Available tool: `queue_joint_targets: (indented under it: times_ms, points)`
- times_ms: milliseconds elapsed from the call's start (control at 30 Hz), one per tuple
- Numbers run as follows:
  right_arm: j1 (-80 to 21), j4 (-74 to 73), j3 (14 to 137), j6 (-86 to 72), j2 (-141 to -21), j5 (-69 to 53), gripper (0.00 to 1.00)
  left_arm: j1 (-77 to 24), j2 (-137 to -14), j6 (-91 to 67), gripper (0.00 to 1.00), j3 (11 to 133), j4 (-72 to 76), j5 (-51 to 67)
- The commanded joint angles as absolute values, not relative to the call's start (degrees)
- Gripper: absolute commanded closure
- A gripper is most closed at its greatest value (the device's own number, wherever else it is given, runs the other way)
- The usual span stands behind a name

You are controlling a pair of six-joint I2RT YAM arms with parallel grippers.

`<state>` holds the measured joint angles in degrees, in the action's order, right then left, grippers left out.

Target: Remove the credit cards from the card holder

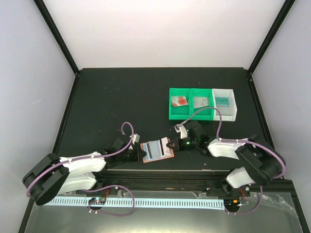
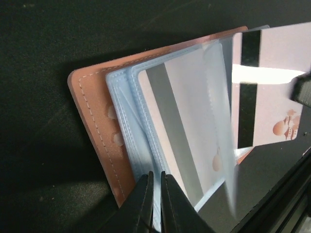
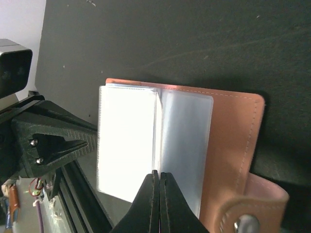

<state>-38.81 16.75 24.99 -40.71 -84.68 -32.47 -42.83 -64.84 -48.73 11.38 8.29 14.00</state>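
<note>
The salmon card holder (image 1: 156, 150) lies open at the table's near edge, between both grippers. My left gripper (image 2: 156, 194) is shut on the edge of its pale blue pockets (image 2: 121, 121). One credit card (image 2: 180, 121) with a grey stripe sits inside a clear pocket. A whitish credit card (image 2: 272, 97) with a black stripe and reddish marks sticks out past the holder's right side. My right gripper (image 3: 159, 175) is shut on that card's edge (image 3: 126, 145), beside an empty clear pocket (image 3: 187, 141). The snap tab (image 3: 265, 201) points toward the right arm.
Behind the holder stand two green bins (image 1: 174, 115) and a white bin (image 1: 233, 109), side by side. There is a card in each green one, and the left one's (image 1: 180, 101) has red marks. A black rail (image 1: 155, 170) runs along the table's near edge, just under the holder.
</note>
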Motion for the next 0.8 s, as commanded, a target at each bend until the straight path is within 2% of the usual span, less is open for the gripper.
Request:
queue_joint_targets:
  times_ms: [0, 267, 533, 767]
  points:
    - [-38.45, 5.8, 27.49, -35.02, -78.8, -26.12, 0.99, -42.89, -63.25, -49.11, 0.91, 14.67, 4.11, 13.75]
    - [-39.0, -2.39, 31.37, -29.26, -68.09, -19.67, 0.99, -42.98, -55.83, -51.13, 0.66, 20.1, -2.44, 13.85]
    - [-46.16, 1.66, 30.79, -16.66, -58.27, -11.86, 0.99, -42.98, -42.2, -56.2, 0.35, 23.63, -10.91, 14.25]
    - [-58.64, 10.53, 25.62, 4.54, -49.52, -3.59, 0.99, -43.03, -29.83, -64.55, 0.27, 21.2, -6.11, 20.59]
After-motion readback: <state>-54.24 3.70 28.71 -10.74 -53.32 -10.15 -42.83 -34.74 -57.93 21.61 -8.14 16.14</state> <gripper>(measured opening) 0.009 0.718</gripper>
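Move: The right hand already pinches the credit card, apparently pulled out of its sleeve; the green tray's middle lies about 18 cm ahead and 10 cm right of that hand, the white tray 18 cm ahead and 24 cm right. The open card holder's middle is some 5 cm left and 3 cm back, about 4 cm below it. From the left hand, shut at its left edge, the card holder's middle is about 6 cm right and 2 cm ahead, 1 cm lower. Straight up for the most part, the right hand lifts the pinched credit card about 15 cm off the card holder, first drifting a little forward and right, then swinging back and left while the wrist turns almost 50 degrees, its fingers ending less steeply down and more forward. The left hand comes off the sleeve edge, opening wide as it rises some 16 cm and tips its fingers up. ##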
